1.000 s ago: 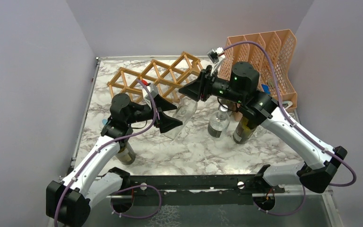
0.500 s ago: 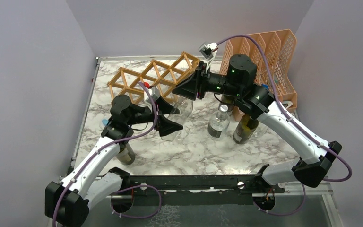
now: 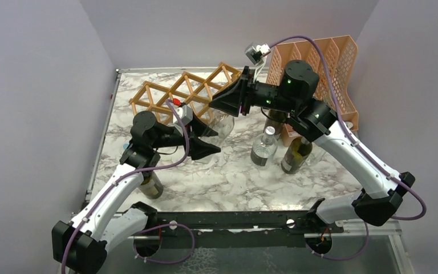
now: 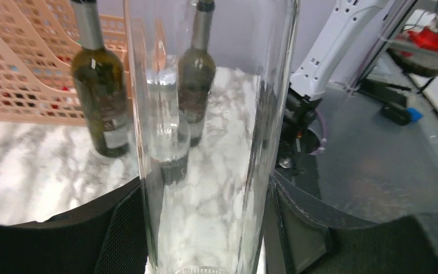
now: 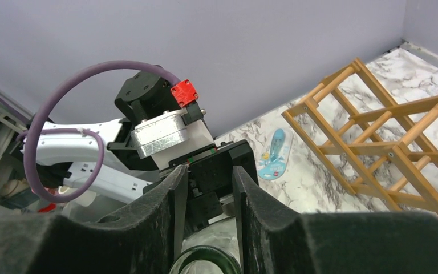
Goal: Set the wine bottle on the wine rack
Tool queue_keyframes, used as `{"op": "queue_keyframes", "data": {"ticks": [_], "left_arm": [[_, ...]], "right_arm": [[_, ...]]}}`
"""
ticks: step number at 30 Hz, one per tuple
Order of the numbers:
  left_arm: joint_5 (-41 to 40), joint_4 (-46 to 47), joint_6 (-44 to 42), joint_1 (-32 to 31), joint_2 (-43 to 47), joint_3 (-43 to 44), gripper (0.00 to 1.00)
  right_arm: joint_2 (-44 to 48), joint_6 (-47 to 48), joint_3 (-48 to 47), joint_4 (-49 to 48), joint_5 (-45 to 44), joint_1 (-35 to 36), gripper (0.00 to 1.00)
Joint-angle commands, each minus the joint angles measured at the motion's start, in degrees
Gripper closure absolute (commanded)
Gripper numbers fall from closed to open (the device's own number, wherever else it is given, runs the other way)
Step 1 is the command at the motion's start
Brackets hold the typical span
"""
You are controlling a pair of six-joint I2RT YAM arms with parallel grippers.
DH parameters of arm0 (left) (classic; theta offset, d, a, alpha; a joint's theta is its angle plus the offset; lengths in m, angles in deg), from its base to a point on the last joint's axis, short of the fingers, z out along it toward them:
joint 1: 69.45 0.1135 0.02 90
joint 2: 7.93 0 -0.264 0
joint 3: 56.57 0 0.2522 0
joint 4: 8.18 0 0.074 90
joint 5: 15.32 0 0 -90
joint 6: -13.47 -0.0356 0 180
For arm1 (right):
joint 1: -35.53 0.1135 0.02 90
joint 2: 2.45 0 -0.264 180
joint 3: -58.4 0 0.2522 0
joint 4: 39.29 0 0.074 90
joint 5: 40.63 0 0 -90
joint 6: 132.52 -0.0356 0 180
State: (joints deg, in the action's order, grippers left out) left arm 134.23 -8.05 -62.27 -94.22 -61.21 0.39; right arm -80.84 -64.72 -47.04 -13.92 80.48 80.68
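Observation:
A clear glass wine bottle (image 3: 221, 127) hangs tilted over the marble table between my two arms. My left gripper (image 3: 205, 141) is shut on its wide body, and in the left wrist view both fingers (image 4: 126, 228) press against the glass (image 4: 205, 114). My right gripper (image 3: 228, 102) is opening around the neck. The greenish mouth (image 5: 205, 260) shows between its fingers (image 5: 174, 188) in the right wrist view. The wooden lattice wine rack (image 3: 188, 94) stands just behind the bottle, also visible from the right wrist (image 5: 388, 131).
A peach perforated file holder (image 3: 325, 63) stands at the back right. A small clear bottle (image 3: 264, 147) and a dark bottle (image 3: 296, 154) stand upright to the right. Another bottle (image 3: 151, 185) stands by the left arm. A blue item (image 5: 275, 154) lies near the rack.
My left gripper has closed from wide open onto the bottle's body. The right gripper has shifted slightly up and left toward the rack, now letting go of the neck.

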Motion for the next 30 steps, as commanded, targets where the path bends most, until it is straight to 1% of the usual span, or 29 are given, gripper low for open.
{"op": "queue_keyframes", "data": {"ticks": [1,2,3,4,6,9,11,12,13,14,15,18,22,25,30], "left_arm": [[-4.51,0.50,-5.68,0.34,-0.19,4.20,1.00],[-5.62,0.14,-7.01,0.33,-0.09,4.41,1.00],[-7.06,-0.43,-8.94,0.34,-0.05,4.80,1.00],[-8.57,-1.10,-11.30,0.35,0.05,5.25,1.00],[-11.74,-2.26,-17.35,0.34,0.50,5.88,1.00],[-14.94,-2.89,-29.85,0.32,2.08,5.86,1.00],[-15.60,-5.26,-40.45,0.34,2.86,6.01,1.00],[-14.33,-8.59,-47.24,0.35,3.06,6.61,1.00],[-12.95,-12.73,-55.97,0.30,3.10,7.69,1.00],[-12.12,-16.46,-62.33,0.34,3.03,9.04,1.00],[-12.31,-18.47,-66.86,0.33,2.84,9.69,1.00],[-13.37,-20.76,-76.20,0.34,1.77,11.60,1.00],[-14.33,-20.98,-84.75,0.31,0.26,13.15,1.00],[-16.50,-21.16,-87.86,0.34,-2.32,15.86,1.00],[-18.20,-20.62,-94.26,0.62,-6.60,20.59,1.00]], "right_arm": [[1.30,-0.38,-2.91,-0.23,2.52,0.34,0.49],[1.95,0.06,-2.49,-0.03,2.10,0.38,0.40],[2.70,0.72,-1.96,-0.08,1.57,0.30,0.35],[3.58,1.32,-1.34,-0.10,0.94,0.31,0.30],[5.23,2.59,-0.49,0.13,-0.32,0.32,0.27],[7.25,4.67,-0.64,2.08,-3.23,0.38,0.25],[8.80,6.17,-0.69,3.57,-5.72,0.37,0.25],[9.65,6.89,-0.69,4.38,-7.14,0.30,0.25],[10.49,7.63,-0.69,5.27,-8.55,0.35,0.25],[11.25,8.43,-0.64,6.12,-9.82,0.37,0.25],[11.95,9.01,-0.68,7.07,-11.01,0.33,0.25],[13.13,10.06,-0.89,9.46,-13.40,0.38,0.25],[11.81,12.10,-2.78,14.66,-14.37,0.38,0.25],[9.30,12.66,-4.07,18.30,-15.73,0.38,0.25],[5.20,12.50,-4.36,19.93,-16.37,0.34,0.25]]}}
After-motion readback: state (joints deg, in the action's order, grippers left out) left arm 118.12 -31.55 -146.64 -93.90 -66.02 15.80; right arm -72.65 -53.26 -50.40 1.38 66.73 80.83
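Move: The wine rack, where the clear wine bottle in the left hand is headed, has its middle some 22 cm ahead of that hand, 9 cm to its left and 19 cm below. The dark-labelled bottle stands about 7 cm ahead, 18 cm right; the nearer green bottle roughly 4 cm ahead, 30 cm right, both some 18 cm lower. From the right hand, still on its neck, the clear bottle's middle is about 12 cm below and 3 cm back. The clear bottle, upright in both hands, is let go at the neck as the right fingers open; that hand draws off right about 8 cm, rising and easing back, then sinks and comes slightly forward and left. The left hand keeps its grip on the body, carries the bottle some 10 cm forward and a little up towards the rack, and rolls about 75 degrees, tipping the neck back and right and the base forward. ##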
